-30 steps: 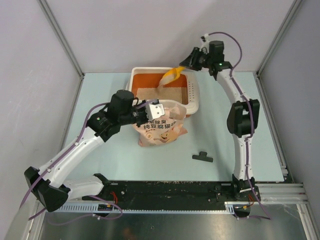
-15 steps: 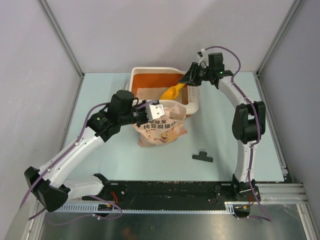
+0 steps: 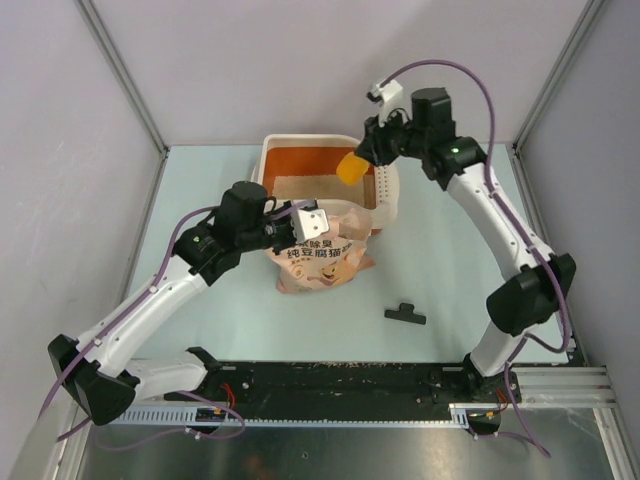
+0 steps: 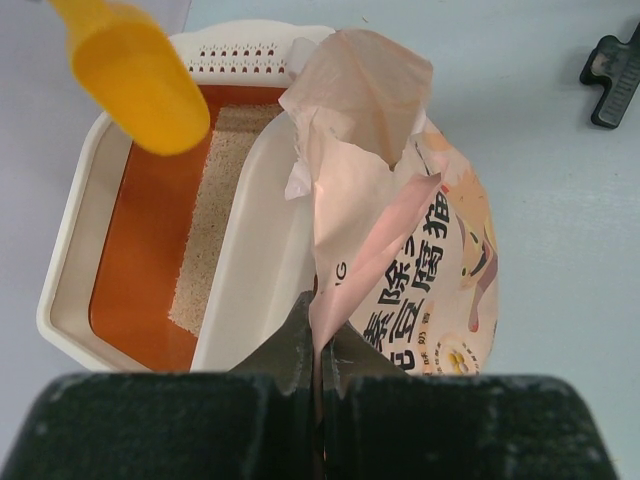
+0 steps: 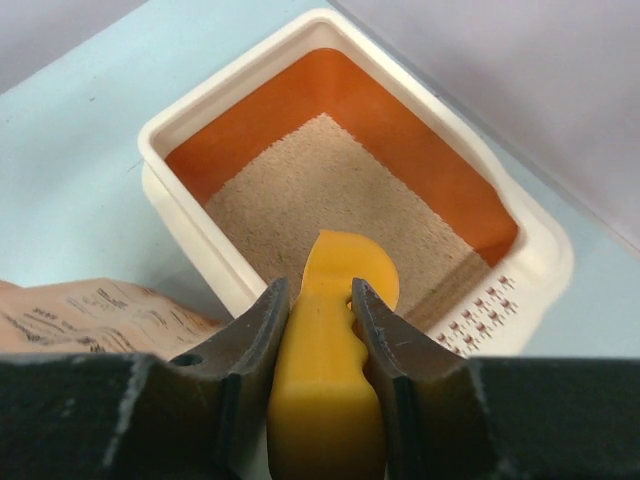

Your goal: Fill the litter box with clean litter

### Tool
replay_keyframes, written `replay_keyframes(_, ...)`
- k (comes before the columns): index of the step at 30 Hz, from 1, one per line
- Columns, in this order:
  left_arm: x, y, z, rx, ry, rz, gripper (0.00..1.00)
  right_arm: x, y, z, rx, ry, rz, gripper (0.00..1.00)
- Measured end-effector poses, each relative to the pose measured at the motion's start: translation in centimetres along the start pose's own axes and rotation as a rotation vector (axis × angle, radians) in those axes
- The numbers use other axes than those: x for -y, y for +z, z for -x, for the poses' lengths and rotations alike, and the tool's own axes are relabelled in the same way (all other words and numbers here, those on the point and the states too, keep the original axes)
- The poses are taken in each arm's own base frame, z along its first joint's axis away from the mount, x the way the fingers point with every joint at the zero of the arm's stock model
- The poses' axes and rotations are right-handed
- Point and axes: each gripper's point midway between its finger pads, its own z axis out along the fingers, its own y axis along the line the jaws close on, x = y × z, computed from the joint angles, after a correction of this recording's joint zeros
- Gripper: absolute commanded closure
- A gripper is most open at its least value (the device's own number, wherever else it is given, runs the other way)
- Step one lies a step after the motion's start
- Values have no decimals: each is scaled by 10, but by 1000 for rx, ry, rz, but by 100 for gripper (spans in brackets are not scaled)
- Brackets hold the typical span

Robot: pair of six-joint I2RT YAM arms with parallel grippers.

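The cream litter box (image 3: 268, 150) stands at the back of the table, its orange floor partly covered by pale clean litter (image 3: 310, 186). My right gripper (image 3: 372, 150) hangs over the box's right end, shut on the handle of an orange scoop (image 3: 352, 166) whose bowl points down at the litter (image 5: 330, 195). In the right wrist view the scoop (image 5: 335, 330) sits between both fingers of the right gripper (image 5: 318, 295). My left gripper (image 4: 321, 330) is shut on the torn top edge of the pink printed bag (image 4: 400, 250), which stands against the box's near wall (image 4: 255, 270).
A black clip (image 3: 404, 314) lies on the pale blue table to the right of the bag (image 3: 320, 255). Grey walls close in the back and both sides. The box's slotted rim (image 5: 480, 310) lies at its right end.
The right arm swung its elbow out toward the near right. The scoop dipped low into the box, then rose and now points steeply down. The left arm and bag have not moved.
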Motion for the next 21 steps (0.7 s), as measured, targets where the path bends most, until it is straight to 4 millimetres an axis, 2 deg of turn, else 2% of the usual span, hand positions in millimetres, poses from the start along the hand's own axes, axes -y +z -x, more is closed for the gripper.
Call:
replay_keyframes(4, 1, 0, 0, 2, -21, -2, 100, 16, -40, 9, 5, 21, -15, 100)
replay_keyframes(7, 2, 0, 1, 7, -47, -3, 100, 21, -74, 18, 33, 44, 8, 100)
replay_keyframes(10, 3, 0, 2, 8, -68, -2, 100, 5, -100, 29, 53, 46, 65, 100)
replay_keyframes(13, 3, 0, 2, 9, -82, -1, 100, -19, -114, 37, 66, 40, 147, 100)
replay_keyframes(15, 3, 0, 2, 9, -90, 0, 100, -33, -117, 35, 53, 47, 197, 100)
replay_keyframes(21, 3, 0, 2, 8, -99, 0, 100, -44, -115, 10, -20, 84, 250, 100)
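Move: Below and slightly behind the right hand, which holds the yellow scoop, the open mouth of the litter bag lies about 5 cm back, 5 cm left and 15 cm down. The litter box's middle is some 17 cm ahead, 9 cm left and 26 cm below. The black clip lies about 23 cm back, 12 cm right and 33 cm below. From the left hand, pinching the bag's top edge, the mouth is roughly 11 cm ahead, 11 cm right and 7 cm lower. Swinging the scoop away from the litter box, the right hand rises about 7 cm while going right, then draws back some 10 cm in all and eases slightly left. It ends by starting to sink, the wrist turning counter-clockwise some 10 degrees, so the bowl comes towards the bag mouth. The right fingers keep their grip on the handle; the left hand stays, still pinching the bag, with a slight roll. ##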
